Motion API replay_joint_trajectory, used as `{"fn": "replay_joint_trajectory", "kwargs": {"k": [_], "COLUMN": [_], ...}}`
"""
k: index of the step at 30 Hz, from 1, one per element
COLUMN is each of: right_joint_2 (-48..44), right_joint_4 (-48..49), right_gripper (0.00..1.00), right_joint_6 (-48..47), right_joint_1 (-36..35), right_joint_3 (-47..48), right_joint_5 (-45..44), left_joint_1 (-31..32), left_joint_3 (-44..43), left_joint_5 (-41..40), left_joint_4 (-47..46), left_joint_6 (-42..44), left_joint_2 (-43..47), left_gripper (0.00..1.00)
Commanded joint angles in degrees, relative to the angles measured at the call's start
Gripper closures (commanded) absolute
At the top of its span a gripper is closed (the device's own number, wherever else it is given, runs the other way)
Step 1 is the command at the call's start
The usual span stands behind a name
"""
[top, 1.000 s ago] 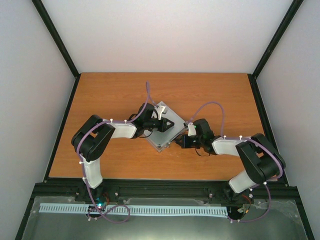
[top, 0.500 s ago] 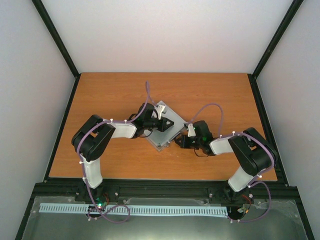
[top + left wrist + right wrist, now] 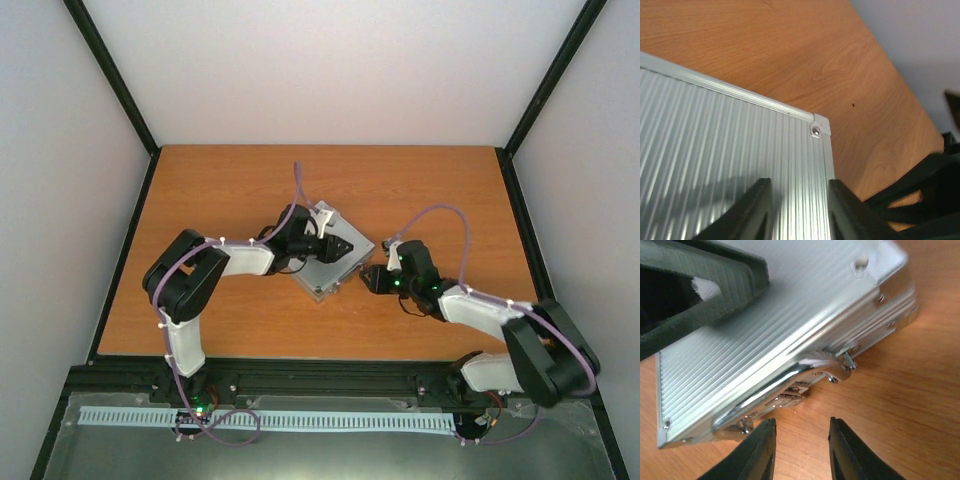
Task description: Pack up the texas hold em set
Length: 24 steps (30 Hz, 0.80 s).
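Observation:
The texas hold em set shows as a closed silver ribbed case (image 3: 322,268) lying diagonally on the wooden table. My left gripper (image 3: 346,246) hovers over the lid (image 3: 730,150) near its corner, jaws a little apart (image 3: 800,184) with nothing between them. My right gripper (image 3: 366,277) sits just off the case's near-right side. Its jaws (image 3: 801,424) stand apart over bare wood, short of the chrome handle (image 3: 790,376), touching nothing. The left gripper's black fingers (image 3: 705,285) show above the lid in the right wrist view. The case's contents are hidden.
The wooden table (image 3: 230,180) is bounded by black frame posts and white walls on three sides. The case's side latch (image 3: 847,360) sticks out by the handle's end. Both arms reach inward from the near edge.
Both grippers went from shut to slightly open. The right gripper pulled back from the case's side, its arm swinging out to the right. The left arm stayed over the lid.

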State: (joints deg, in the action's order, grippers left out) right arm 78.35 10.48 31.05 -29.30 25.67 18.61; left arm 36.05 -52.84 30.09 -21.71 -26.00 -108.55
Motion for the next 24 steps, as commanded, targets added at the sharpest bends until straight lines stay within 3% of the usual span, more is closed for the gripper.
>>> {"fn": "replay_joint_trajectory", "kwargs": {"k": [1, 2, 3, 5, 7, 8, 17, 24], "right_joint_2": [-9.2, -11.0, -12.8, -15.5, -17.7, -18.2, -18.9, -16.2], "right_joint_4": [-12.3, -14.2, -16.4, -19.4, -21.7, -22.7, -28.2, -32.0], "right_gripper": [0.5, 0.2, 0.02, 0.0, 0.0, 0.0, 0.0, 0.0], "right_joint_6": [-3.3, -3.6, -4.1, -4.7, -5.0, -5.2, -4.3, -6.8], "right_joint_1": [-0.3, -0.3, -0.3, -0.3, -0.3, -0.2, -0.2, -0.3], "right_joint_3": [0.7, 1.1, 1.4, 2.3, 3.5, 4.1, 8.0, 14.9], "right_joint_5": [-7.9, -9.5, -10.8, -13.1, -15.3, -16.1, -24.4, -32.9], "left_joint_1": [1.7, 1.7, 1.7, 1.7, 1.7, 1.7, 0.0, -8.0], "left_joint_3": [1.9, 0.6, -0.6, -3.8, -6.8, -8.6, -26.4, -29.2], "left_joint_5": [-5.3, -6.0, -6.5, -7.5, -9.1, -10.0, -19.8, -23.7], "left_joint_4": [30.0, 32.0, 33.2, 35.8, 38.5, 40.0, 53.7, 57.9], "left_joint_6": [2.8, 3.3, 3.7, 4.5, 5.2, 5.6, 8.7, 11.2], "left_joint_2": [-3.7, -2.7, -1.9, -0.3, 1.3, 2.2, 5.9, 8.1], "left_gripper": [0.62, 0.55, 0.48, 0.36, 0.04, 0.01, 0.0, 0.0]}}
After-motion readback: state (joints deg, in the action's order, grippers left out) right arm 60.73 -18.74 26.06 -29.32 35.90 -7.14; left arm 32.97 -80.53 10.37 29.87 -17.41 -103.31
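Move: The closed case lies under the left hand, its middle about 6 cm to that hand's left, level with it fore and aft and some 5 cm below; the handle is roughly 6 cm back and 1 cm to its right. From the right hand the case's middle is about 12 cm left, 6 cm ahead and 3 cm lower, its handle some 5 cm left and 1 cm ahead, also 3 cm lower. Both hands open wide, rising about 7 cm from the case, the left leftward and forward, the right rightward. ##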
